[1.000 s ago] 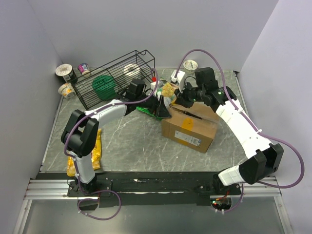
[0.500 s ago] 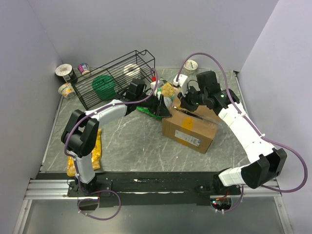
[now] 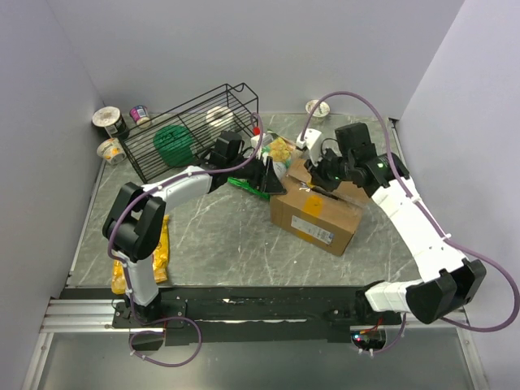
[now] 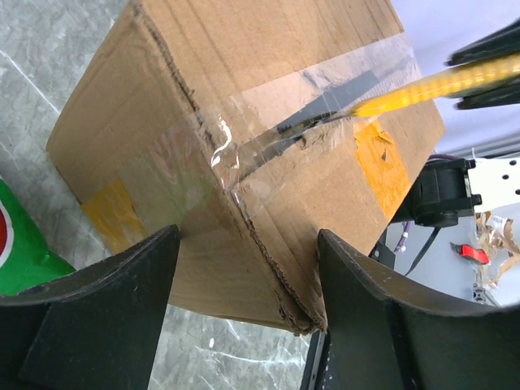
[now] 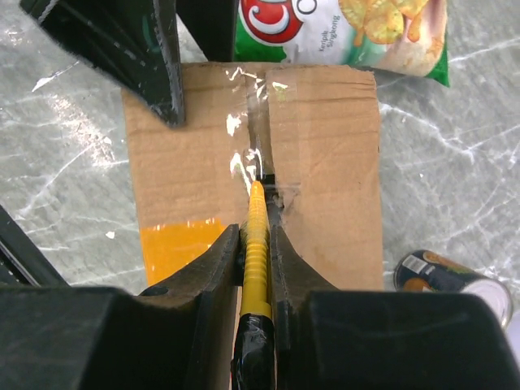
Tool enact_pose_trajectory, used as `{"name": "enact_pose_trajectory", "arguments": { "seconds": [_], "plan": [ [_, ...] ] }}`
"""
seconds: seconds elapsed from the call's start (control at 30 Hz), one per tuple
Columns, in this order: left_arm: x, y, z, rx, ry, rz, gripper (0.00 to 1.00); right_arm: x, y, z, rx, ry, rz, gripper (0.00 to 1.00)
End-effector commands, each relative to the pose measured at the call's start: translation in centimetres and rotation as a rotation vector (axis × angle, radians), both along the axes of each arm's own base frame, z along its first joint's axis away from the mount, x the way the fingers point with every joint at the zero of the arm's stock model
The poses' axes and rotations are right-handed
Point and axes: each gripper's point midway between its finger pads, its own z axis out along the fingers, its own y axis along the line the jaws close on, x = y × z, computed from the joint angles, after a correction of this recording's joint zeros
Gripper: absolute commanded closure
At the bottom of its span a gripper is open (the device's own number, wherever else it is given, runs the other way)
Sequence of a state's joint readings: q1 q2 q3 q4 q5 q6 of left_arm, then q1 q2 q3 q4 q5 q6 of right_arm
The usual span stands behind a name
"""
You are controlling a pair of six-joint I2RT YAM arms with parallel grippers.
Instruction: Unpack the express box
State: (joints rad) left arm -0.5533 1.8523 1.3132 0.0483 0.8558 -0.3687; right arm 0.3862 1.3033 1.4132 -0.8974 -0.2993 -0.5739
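The express box (image 3: pixel 317 213) is a brown carton with an orange sticker and lies right of centre. It also shows in the left wrist view (image 4: pixel 244 106) and the right wrist view (image 5: pixel 325 154). My left gripper (image 3: pixel 274 180) is open, and its jaws straddle the box's left corner (image 4: pixel 244 301). My right gripper (image 3: pixel 323 173) hovers over the box top, shut on a yellow utility knife (image 5: pixel 257 219). The knife tip sits in the clear taped seam (image 5: pixel 258 154), which is partly slit.
A green chip bag (image 3: pixel 244 182) (image 5: pixel 349 32) lies against the box's far side. A black wire basket (image 3: pixel 191 130) stands at back left with cups (image 3: pixel 110 122) nearby. A can (image 5: pixel 451 280) lies beyond the box. A yellow bag (image 3: pixel 160 252) lies near the left arm's base.
My right gripper has moved right and toward the near side along the box top, drawing the knife along the seam. The left arm and box have not moved.
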Motion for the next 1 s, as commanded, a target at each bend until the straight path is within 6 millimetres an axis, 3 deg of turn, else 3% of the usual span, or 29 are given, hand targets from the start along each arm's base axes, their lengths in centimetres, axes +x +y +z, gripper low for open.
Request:
{"name": "enact_pose_trajectory", "arguments": {
  "seconds": [0.0, 0.6, 0.97],
  "plan": [
    [2.2, 0.9, -3.6, 0.094, 0.012, 0.102, 0.28, -2.0, -2.1, 0.5, -0.027, 0.002, -0.027, 1.00],
    [2.5, 1.2, -4.3, 0.121, 0.005, 0.114, 0.31, -3.0, -5.4, 0.3, -0.091, -0.009, -0.068, 1.00],
    [2.7, 1.2, -4.8, 0.129, 0.013, 0.121, 0.32, -5.8, -7.5, 0.1, -0.134, 0.008, -0.099, 1.00]
  ]
}}
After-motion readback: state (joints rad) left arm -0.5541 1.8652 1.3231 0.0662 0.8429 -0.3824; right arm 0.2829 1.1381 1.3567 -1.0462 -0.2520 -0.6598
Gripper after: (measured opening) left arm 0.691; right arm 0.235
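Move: My right hand, already holding the yellow cutter with its blade at the taped seam, has the seam's mid-box stretch about 3 cm back, 3 cm right and 7 cm below. The orange tape patch lies roughly 3 cm back, straight below, and the can some 9 cm ahead and 11 right, down on the table; the green chip bag is about 12 cm ahead and 12 left. From my left hand, that seam stretch is some 12 cm right, 3 back and 3 higher. I draw the cutter rightward and back along the taped seam, past the orange patch towards the box's right end, about 7 cm in all. I ease up slightly at first, dip about 1 cm midway and rise again by as much, tilting the wrist only some 5 degrees and keeping my grip on the handle. My left hand stays put, its spread fingers still steadying the box's left corner. ##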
